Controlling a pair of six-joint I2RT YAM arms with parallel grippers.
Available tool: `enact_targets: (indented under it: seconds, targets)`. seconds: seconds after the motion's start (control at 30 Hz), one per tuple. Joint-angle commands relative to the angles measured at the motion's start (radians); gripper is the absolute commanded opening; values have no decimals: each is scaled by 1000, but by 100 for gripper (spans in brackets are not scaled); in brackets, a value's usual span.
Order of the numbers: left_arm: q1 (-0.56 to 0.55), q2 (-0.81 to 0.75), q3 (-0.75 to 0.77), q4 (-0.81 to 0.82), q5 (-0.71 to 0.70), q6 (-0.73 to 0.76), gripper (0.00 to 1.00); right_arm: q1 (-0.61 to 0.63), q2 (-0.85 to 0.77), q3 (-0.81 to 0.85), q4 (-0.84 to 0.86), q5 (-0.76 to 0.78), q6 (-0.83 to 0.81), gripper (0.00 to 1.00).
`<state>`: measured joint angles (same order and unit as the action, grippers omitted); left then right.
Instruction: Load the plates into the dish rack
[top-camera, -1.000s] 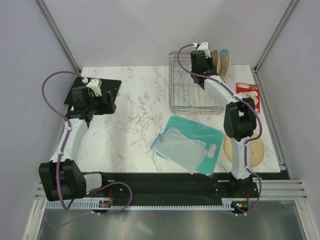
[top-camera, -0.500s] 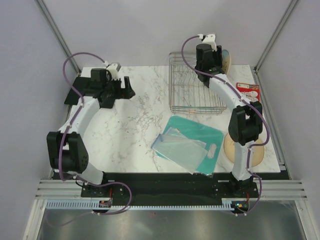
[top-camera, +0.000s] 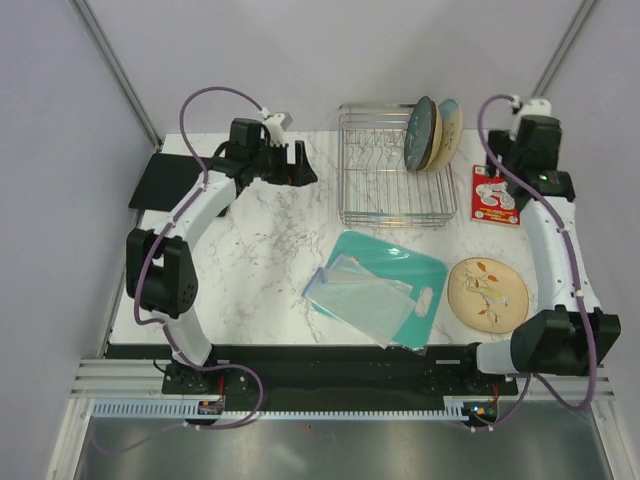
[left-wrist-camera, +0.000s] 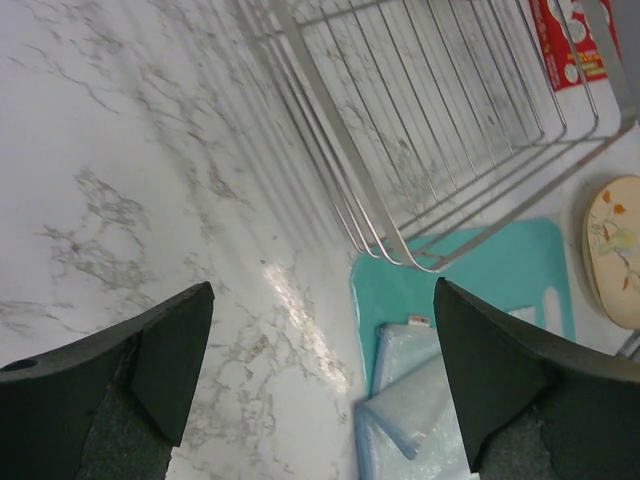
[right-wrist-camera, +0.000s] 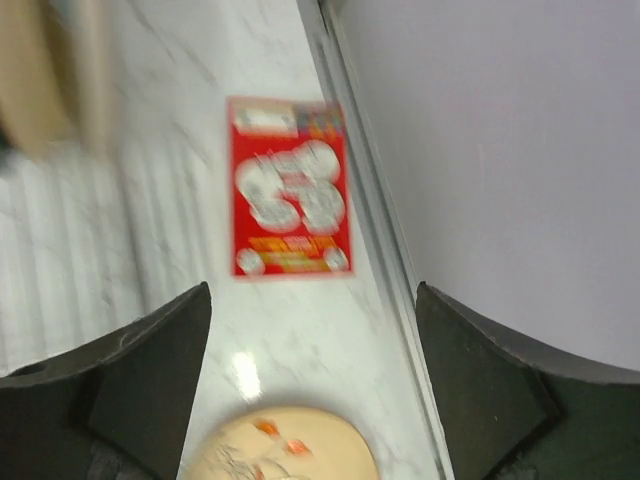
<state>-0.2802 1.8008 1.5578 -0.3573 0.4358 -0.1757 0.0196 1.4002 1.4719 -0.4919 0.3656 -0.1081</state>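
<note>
The dish rack (top-camera: 390, 170) stands at the back of the table, and its near corner shows in the left wrist view (left-wrist-camera: 430, 130). At its right end a dark grey-blue plate (top-camera: 419, 133) and a cream-and-light-blue plate (top-camera: 449, 124) stand on edge. A tan plate with a sprig (top-camera: 487, 293) lies flat at the front right, also visible as the tan plate (right-wrist-camera: 280, 452) below my right gripper. My right gripper (top-camera: 520, 165) hangs open and empty to the right of the rack, over the red card. My left gripper (top-camera: 303, 166) is open and empty just left of the rack.
A red-and-white card (top-camera: 495, 194) lies right of the rack, beside the table's edge rail (right-wrist-camera: 365, 190). A teal cutting board (top-camera: 395, 285) with a pale blue plastic bag (top-camera: 360, 300) on it sits in front of the rack. A black mat (top-camera: 160, 182) lies at the back left.
My right gripper opened, left a plate standing in the rack and swung right over the card. My left arm swung from the black mat across to the rack's left side.
</note>
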Motion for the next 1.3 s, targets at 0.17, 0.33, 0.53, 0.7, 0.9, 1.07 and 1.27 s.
enact_targets:
  seconds: [0.17, 0.33, 0.53, 0.7, 0.9, 1.07, 1.27]
  targets:
    - [-383, -140, -246, 127, 211, -128, 100, -556, -86, -341, -365, -565, -404, 88]
    - [-546, -31, -263, 264, 202, -283, 100, -704, -53, -360, -405, -648, -482, 88]
    - [-643, 211, -113, 431, 195, -447, 91, -751, -35, -305, -453, -723, -481, 88]
    - [-698, 357, 21, 437, 175, -465, 87, -754, -67, -321, -497, -780, -501, 88]
    - [-740, 498, 171, 469, 187, -447, 79, -754, -87, -363, -514, -797, -512, 88]
    - [-755, 592, 231, 478, 190, -459, 76, -756, -99, -390, -517, -792, -518, 88]
    - [-763, 654, 275, 508, 198, -479, 69, -757, -115, -394, -527, -800, -502, 88]
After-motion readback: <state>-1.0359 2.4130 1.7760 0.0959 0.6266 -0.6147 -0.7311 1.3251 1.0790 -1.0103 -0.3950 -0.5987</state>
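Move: The last plate, the cream one with the bird, lies flat about 27 cm back from the left hand, some 45 cm to its right and 19 cm lower. From the right hand the plate is roughly 23 cm back, level sideways and 30 cm down. The teal sheet's middle is about 24 cm to the left of the plate; the red packet is some 29 cm farther out than the plate and 6 cm to its right. The plate's left rim is where the left hand goes: it sweeps back about 25 cm and right over the teal sheet, then on right and down (37 cm right, 15 cm down in all), swinging clockwise some 40 degrees, fingers partly closing. The empty right hand, still open, drops quickly back and down, about 20 cm each, dipping its fingers, then hovers above and to the right of the plate; contact isn't visible. ##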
